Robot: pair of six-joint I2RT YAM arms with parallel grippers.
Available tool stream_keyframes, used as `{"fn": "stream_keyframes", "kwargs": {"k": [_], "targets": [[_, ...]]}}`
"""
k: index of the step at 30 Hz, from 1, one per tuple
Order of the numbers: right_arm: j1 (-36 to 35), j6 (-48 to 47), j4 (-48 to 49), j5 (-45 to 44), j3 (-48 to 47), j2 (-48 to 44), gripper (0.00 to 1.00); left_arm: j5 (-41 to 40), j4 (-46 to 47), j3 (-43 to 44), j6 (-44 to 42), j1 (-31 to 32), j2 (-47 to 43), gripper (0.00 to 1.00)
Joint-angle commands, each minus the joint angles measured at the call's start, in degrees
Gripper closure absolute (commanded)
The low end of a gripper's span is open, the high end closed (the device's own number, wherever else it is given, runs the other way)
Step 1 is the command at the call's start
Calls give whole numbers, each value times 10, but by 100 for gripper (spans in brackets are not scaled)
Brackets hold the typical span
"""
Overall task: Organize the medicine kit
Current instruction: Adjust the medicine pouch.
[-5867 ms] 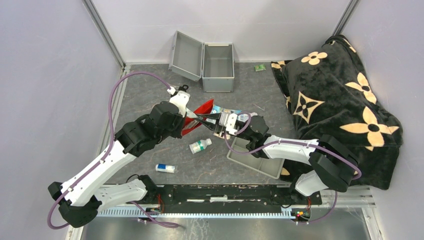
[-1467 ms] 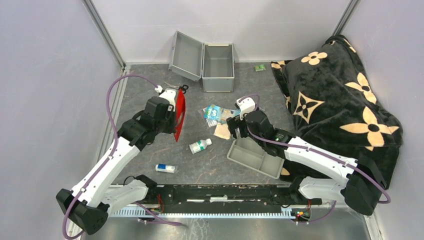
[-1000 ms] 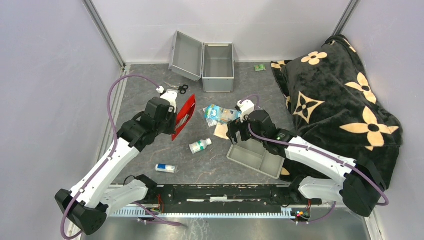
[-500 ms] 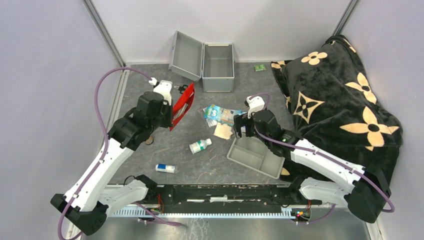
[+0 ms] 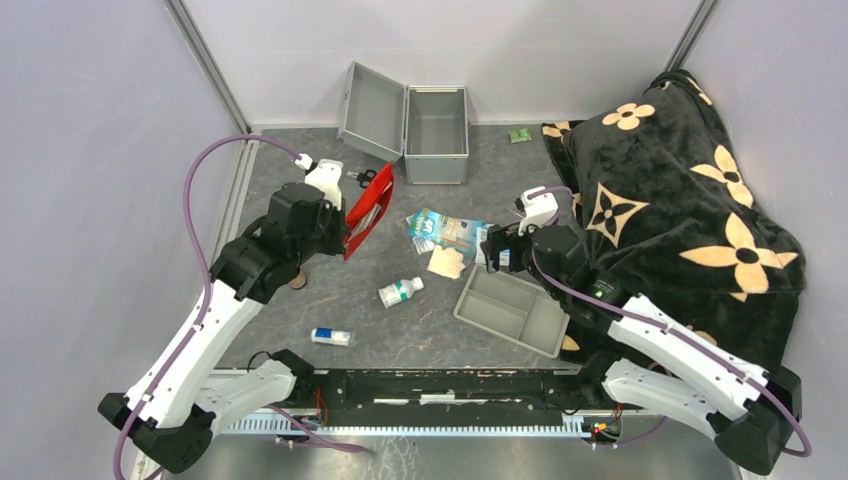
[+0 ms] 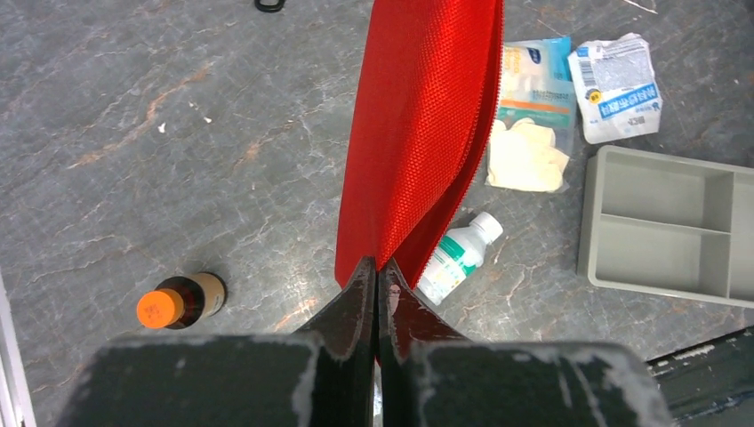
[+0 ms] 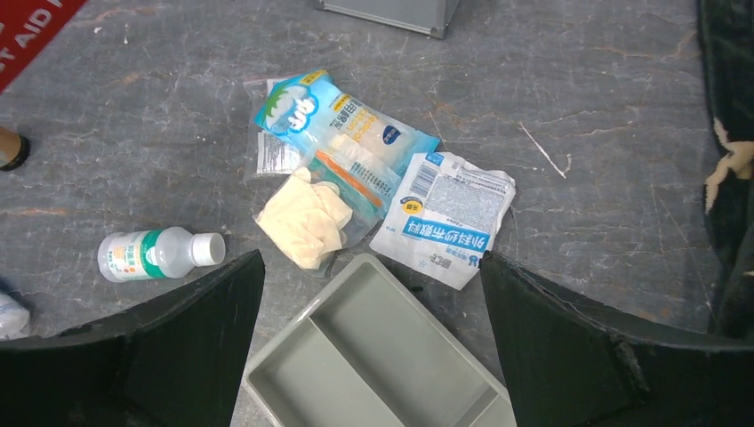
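Note:
The medicine kit (image 5: 436, 122), a silver-grey metal case, stands open at the back of the table with its lid (image 5: 372, 110) hanging to the left; nothing shows inside it. My left gripper (image 6: 377, 267) is shut on the lower edge of a red first-aid pouch (image 6: 422, 133), which it holds off the table, left of the case. In the top view the pouch (image 5: 366, 212) tilts up toward the back. My right gripper (image 7: 372, 258) is open and holds nothing, above the far edge of a grey divided tray (image 7: 356, 347).
Loose on the table are a blue packet (image 7: 342, 116), a white sachet (image 7: 445, 218), bagged gloves (image 7: 307, 218), a white bottle (image 5: 400, 291), a brown bottle (image 6: 178, 301), scissors (image 5: 362, 177) and a small tube (image 5: 330, 337). A black flowered blanket (image 5: 680, 200) fills the right side.
My left arm has carried the red pouch up and back to the left, near the scissors. My right arm has drawn away to the right, off the packets, and its jaws have opened.

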State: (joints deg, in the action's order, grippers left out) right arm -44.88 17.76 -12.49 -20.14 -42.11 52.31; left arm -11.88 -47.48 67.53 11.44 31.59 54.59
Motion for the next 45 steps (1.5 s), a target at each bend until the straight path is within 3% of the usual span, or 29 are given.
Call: {"fn": "stream_keyframes", "kwargs": {"k": [1, 4, 11, 16, 21, 28, 35, 45], "targets": [[0, 6, -8, -23, 3, -35, 2, 56, 24, 9, -22, 0, -8, 98], [0, -29, 4, 26, 15, -56, 2, 99, 27, 8, -36, 1, -4, 98], [0, -190, 80, 356, -5, -78, 3, 245, 28, 5, -82, 0, 17, 98], [0, -275, 88, 519, -80, -36, 5, 303, 24, 8, -104, 4, 33, 98], [-1, -341, 5, 569, -212, 57, 6, 329, 20, 11, -111, 21, 42, 98], [-1, -408, -75, 591, -319, 160, 11, 313, 7, 12, -137, 79, 48, 98], [-1, -465, -165, 614, -360, 213, 18, 311, 4, 12, -154, 107, 40, 98], [0, -474, -206, 610, -356, 231, 30, 315, 3, 11, -166, 117, 38, 98]]}}
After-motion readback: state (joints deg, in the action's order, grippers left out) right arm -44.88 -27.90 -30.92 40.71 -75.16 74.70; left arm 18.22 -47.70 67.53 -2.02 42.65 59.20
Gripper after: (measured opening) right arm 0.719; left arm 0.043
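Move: Out at the left hand's shut fingers, the red medicine pouch has its middle about 6 cm ahead and 4 cm right, roughly level. That hand carries it towards the glove bag, some 20 cm right, 4 cm back and 24 cm below; the white bottle is about 9 cm right and 10 cm back. From the open right hand, the pouch's middle lies some 24 cm left, 7 cm ahead and 5 cm higher. Swinging the held pouch right about 11 cm and back 8 cm, the left hand turns some 40 degrees clockwise to offer its free end over the bottle and gloves. The right hand sweeps left and back, arches up about 15 cm then sinks half of that, turning roughly 70 degrees counter-clockwise, and brings its partly closing jaws around the pouch's free end; contact can't be seen. ##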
